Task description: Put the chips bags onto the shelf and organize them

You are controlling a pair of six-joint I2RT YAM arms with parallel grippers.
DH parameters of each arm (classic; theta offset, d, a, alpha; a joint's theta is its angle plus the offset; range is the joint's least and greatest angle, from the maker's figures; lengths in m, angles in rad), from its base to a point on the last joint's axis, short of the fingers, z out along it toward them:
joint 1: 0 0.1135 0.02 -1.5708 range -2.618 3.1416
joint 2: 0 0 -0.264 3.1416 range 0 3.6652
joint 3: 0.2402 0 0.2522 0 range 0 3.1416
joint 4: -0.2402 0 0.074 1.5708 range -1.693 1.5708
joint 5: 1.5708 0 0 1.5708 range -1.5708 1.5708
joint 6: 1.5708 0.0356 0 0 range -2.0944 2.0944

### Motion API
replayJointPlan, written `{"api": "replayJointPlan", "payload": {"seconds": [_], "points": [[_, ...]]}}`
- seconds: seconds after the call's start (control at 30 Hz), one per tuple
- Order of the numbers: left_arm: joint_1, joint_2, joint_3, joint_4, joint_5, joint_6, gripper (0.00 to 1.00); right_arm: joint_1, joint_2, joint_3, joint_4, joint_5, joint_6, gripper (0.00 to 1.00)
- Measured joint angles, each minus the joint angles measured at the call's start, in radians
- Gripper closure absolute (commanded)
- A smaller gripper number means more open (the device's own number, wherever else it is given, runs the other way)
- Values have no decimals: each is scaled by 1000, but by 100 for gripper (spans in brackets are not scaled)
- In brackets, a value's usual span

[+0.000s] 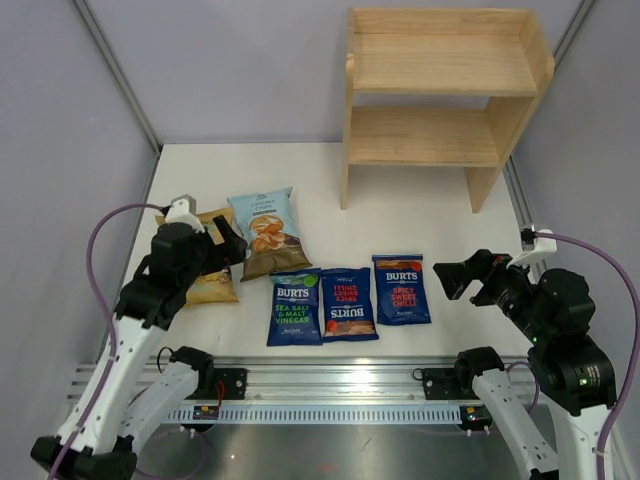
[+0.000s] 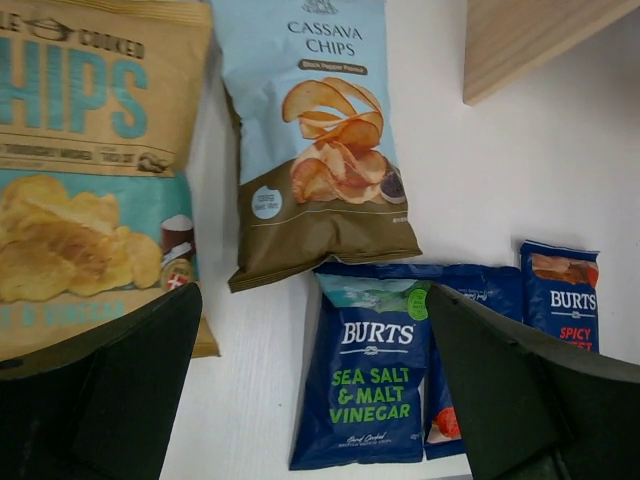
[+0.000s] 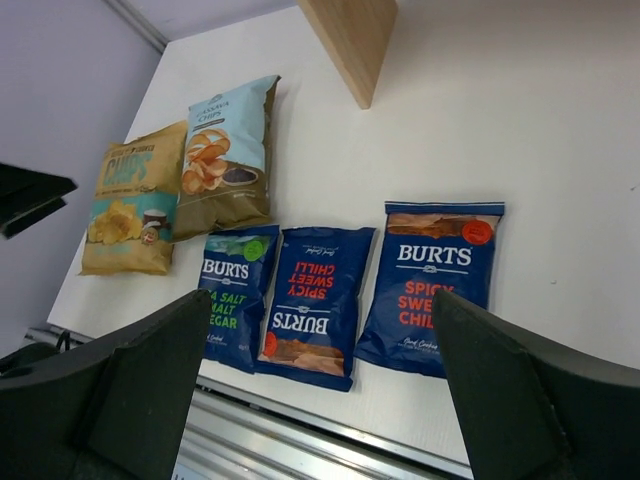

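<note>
Five chips bags lie flat on the white table. A tan-and-teal bag (image 1: 212,285) sits at the left, partly under my left gripper (image 1: 232,245). Beside it lies a light-blue cassava bag (image 1: 267,232). In front are three dark-blue Burts bags: sea salt (image 1: 295,307), an upside-down chilli one (image 1: 348,303) and another chilli one (image 1: 401,288). The wooden shelf (image 1: 440,100) stands at the back right with both tiers bare. My left gripper (image 2: 310,300) hovers open above the bags at the left. My right gripper (image 3: 322,300) hangs open beside the Burts row (image 3: 315,300), holding nothing.
Grey walls close the table on the left, back and right. A metal rail (image 1: 330,385) with both arm bases runs along the near edge. A shelf leg (image 3: 355,40) reaches down to the table behind the bags.
</note>
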Motion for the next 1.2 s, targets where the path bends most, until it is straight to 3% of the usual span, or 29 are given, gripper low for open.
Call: {"api": "replayJointPlan", "payload": {"seconds": [0.13, 0.37, 0.6, 1.1, 1.2], "points": [[25, 166, -2, 94, 92, -21, 1, 0, -20, -8, 1, -52, 7, 1], [187, 484, -12, 289, 270, -21, 1, 0, -48, -24, 26, -123, 10, 1], [264, 795, 21, 433, 400, -23, 2, 0, -47, -35, 32, -171, 10, 1], [274, 967, -29, 719, 563, -89, 1, 0, -33, -87, 114, -294, 11, 1], [266, 969, -83, 826, 582, -136, 7, 0, -29, -93, 125, -310, 14, 0]]}}
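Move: The cassava chips bag lies about 15 cm ahead of the left gripper, 7 cm to its right and some 19 cm below. The gold chips bag stands about 17 cm to the left of the cassava bag and 6 cm nearer; the sea salt bag is 6 cm to the right of the cassava bag and 19 cm nearer. From the right gripper the cassava bag is roughly 22 cm ahead, 38 cm to the left and 28 cm below. Bring the left gripper down about 17 cm and forward some 14 cm onto the cassava bag's left part, fingers kept wide and tipping further down. Low over the table, ease rightward and roll the hand's left side down, left finger in the gap beside the bag, right finger coming onto its printed face. Meanwhile swing the right gripper about 5 cm left, turning counter-clockwise. ##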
